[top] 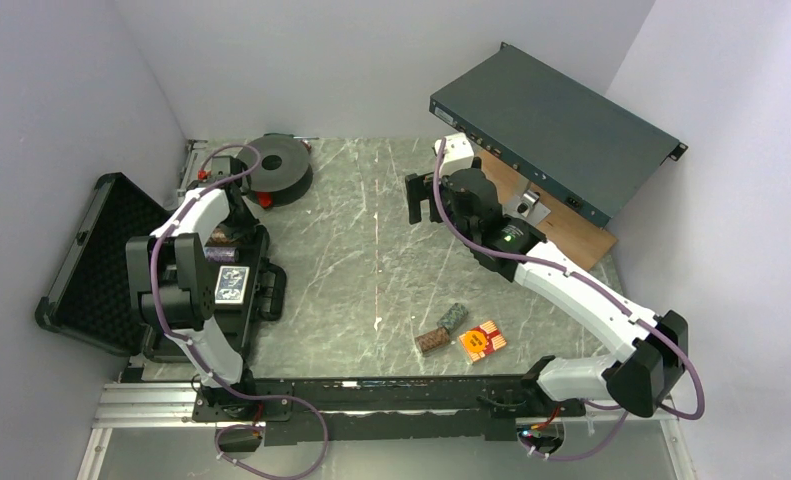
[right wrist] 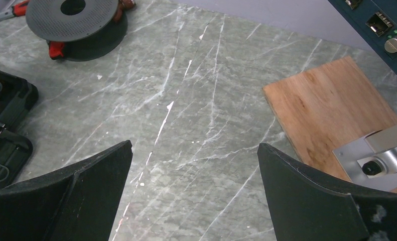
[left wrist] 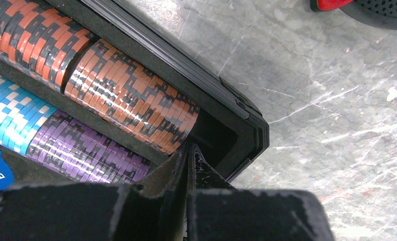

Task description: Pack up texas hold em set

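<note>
The black briefcase [top: 91, 255] lies open at the left, its lid raised and leaning back against the left wall. Orange chip stacks [left wrist: 131, 98], a purple stack [left wrist: 86, 148] and a blue stack [left wrist: 8, 115] lie in its slots. My left gripper [left wrist: 190, 150] is shut with nothing in it, its tips down in the free end of the slot beside the orange chips, near the case corner [left wrist: 251, 128]. A brown stack [top: 432, 340], a green stack [top: 452, 316] and an orange card deck [top: 482, 340] lie on the table. My right gripper [right wrist: 195, 150] hangs open over bare marble, far from them.
A black round spool [top: 276, 165] sits at the back left, also visible as the spool [right wrist: 76, 20] in the right wrist view. A large grey metal box [top: 556, 130] leans at the back right over a wooden board [right wrist: 326, 105]. White walls close in both sides.
</note>
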Controlling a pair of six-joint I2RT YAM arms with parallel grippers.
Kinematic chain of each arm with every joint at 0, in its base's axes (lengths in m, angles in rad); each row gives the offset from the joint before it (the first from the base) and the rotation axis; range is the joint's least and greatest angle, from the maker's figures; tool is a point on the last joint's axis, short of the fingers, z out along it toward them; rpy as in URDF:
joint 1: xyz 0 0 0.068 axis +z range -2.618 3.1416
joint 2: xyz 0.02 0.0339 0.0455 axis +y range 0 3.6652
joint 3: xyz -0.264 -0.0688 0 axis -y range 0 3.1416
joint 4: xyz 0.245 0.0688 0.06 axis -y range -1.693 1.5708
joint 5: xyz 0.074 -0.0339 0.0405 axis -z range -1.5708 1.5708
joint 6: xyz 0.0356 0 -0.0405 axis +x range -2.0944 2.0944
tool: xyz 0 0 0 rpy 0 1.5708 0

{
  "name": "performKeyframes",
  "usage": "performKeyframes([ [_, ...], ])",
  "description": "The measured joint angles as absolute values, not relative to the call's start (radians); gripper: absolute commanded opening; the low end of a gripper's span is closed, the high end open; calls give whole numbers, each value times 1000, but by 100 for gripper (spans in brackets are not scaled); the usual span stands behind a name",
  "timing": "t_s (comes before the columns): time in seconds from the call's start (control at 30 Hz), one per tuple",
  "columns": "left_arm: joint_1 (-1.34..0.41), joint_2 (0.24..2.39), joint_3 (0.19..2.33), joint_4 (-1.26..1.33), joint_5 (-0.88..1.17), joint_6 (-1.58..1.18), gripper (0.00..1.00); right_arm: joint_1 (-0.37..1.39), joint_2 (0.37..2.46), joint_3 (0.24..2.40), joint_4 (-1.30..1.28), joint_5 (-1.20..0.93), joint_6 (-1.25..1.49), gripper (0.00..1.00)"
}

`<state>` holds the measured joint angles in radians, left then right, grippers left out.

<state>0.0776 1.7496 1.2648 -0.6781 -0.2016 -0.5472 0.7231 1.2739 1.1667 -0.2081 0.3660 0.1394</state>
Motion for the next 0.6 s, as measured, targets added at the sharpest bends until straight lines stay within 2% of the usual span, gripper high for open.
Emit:
performKeyframes([
  [0.23, 77, 1749, 1262, -675, -207, -562, 14, 723, 1281, 1167, -208, 366, 139, 100],
  [0.4, 76, 1691, 1200, -627, -213, -567, 21, 723, 1283, 1166, -208, 368, 139, 100],
  [0.47, 75, 1644, 1181, -625, -231, -566, 32, 723, 1283, 1166, -208, 369, 139, 100],
  [0.57, 69, 1567, 1173, -632, -260, -559, 66, 723, 1286, 1166, -208, 369, 139, 100],
  [0.6, 63, 1536, 1173, -634, -271, -563, 74, 723, 1287, 1166, -208, 369, 139, 100],
])
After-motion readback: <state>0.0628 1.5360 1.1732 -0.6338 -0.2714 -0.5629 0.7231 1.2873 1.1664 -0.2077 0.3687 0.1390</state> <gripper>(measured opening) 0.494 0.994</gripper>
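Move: At the left hand's nearly shut fingertips is the right-hand end of the orange chip roll, whose middle lies some 5 cm left, 1 cm ahead and 1 cm lower. The purple chip roll is about 6 cm left and 4 cm back, and the card deck roughly 3 cm left and 11 cm back, both around 1 cm lower. From the idle right hand the orange roll is some 53 cm left, 3 cm ahead and 23 cm down. Holding still at first against the end of the orange roll, the left hand then comes free and rises out of the case about 5 cm, speeding up and drawing back roughly 1 cm. The fingers tilt some 10 degrees outward, away from the base, and spread from almost shut to about half open. ##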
